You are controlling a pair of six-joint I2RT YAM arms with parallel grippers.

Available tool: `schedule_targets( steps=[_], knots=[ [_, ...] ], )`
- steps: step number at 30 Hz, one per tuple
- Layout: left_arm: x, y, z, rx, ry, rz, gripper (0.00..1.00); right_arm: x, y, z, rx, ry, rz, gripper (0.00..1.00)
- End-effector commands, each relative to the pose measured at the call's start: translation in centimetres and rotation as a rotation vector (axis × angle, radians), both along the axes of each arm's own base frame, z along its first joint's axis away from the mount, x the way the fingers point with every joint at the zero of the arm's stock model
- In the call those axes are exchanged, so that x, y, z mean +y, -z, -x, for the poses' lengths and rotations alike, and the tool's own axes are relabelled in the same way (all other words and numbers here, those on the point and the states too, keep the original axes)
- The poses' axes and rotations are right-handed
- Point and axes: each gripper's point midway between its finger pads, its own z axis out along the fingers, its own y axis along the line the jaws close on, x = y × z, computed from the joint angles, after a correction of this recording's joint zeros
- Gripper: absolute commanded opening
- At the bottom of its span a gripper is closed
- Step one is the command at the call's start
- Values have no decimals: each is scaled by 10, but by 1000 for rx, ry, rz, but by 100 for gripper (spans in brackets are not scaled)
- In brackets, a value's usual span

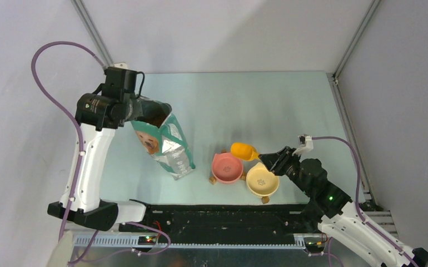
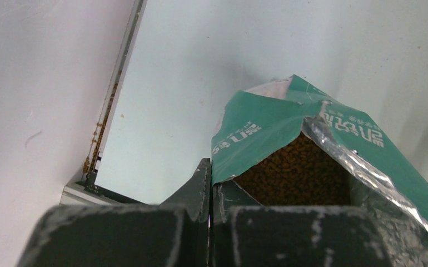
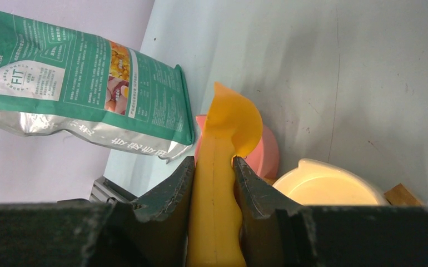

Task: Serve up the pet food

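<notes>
The green-white foil bag [image 1: 166, 146] stands upright at the left of the table with its top open. Brown pet food [image 2: 296, 173] fills the bag [image 2: 256, 119]. My left gripper [image 2: 210, 173] is shut on the bag's top rim, and in the top view the left gripper [image 1: 140, 111] sits at the bag's mouth. My right gripper [image 3: 213, 165] is shut on the handle of the orange scoop [image 3: 228, 117]. The scoop [image 1: 244, 151] hangs just above and between the pink bowl [image 1: 227, 167] and the yellow bowl [image 1: 262, 181]. Both bowls look empty.
The bowls rest on small wooden feet [image 3: 403, 194]. A few stray pellets lie in the gap [image 2: 98, 139] along the table's left edge. Grey walls and metal frame posts [image 1: 92, 30] close the table in. A black rail [image 1: 217, 214] runs along the near edge.
</notes>
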Motion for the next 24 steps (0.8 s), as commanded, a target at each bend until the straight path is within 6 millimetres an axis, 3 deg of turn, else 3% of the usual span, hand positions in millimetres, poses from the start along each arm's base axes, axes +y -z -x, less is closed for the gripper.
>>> schedule_targets(
  steps=[1, 6, 13, 17, 20, 21, 22, 24],
  knots=[
    [20, -82, -10, -315, -70, -9, 0, -2, -23, -4, -42, 18, -30, 0],
    [-22, -61, -26, -264, 48, 148, 0, -4, -25, -4, -50, 21, -31, 0],
    [-104, -60, -44, -279, 260, 266, 0, -12, -36, -4, -60, 51, -41, 0],
    [-137, -48, -63, -240, 281, 272, 0, -33, -49, -10, -74, 150, -1, 0],
    [-164, -51, -72, -249, 318, 261, 0, -46, -69, -13, -109, 206, 18, 0],
    [-173, -43, -78, -224, 326, 248, 0, -52, -78, -14, -121, 235, 22, 0],
    [-181, -50, -78, -238, 346, 254, 0, -56, -77, -14, -113, 252, 43, 0],
    [-195, -46, -81, -214, 373, 231, 0, -69, -83, -15, -118, 304, 90, 0]
  ],
)
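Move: The left hand, shut on the left side of the bag's rim, has the bag mouth about 8 cm to its right, 3 cm ahead and 4 cm below; the scoop lies some 34 cm to its right, 3 cm back and 15 cm lower. From the right hand, gripping the scoop, the bag mouth is roughly 30 cm left, 11 cm ahead and 11 cm up. Some 17 cm below that hand are the pink bowl, 10 cm ahead and 8 cm left, and the yellow bowl, 5 cm ahead and 4 cm right. Still pinching the rim, the left hand hauls the top of the bag to the right by about 15 cm, towards the scoop, drifting forward some 7 cm at almost unchanged height and turning roughly 20 degrees clockwise, slowly at first and then quickly. The right hand keeps hold of the scoop's handle and barely stirs at first, then lifts about 5 cm while drawing some 4 cm to the right, away from above the bowls' gap, with a slight clockwise turn. ##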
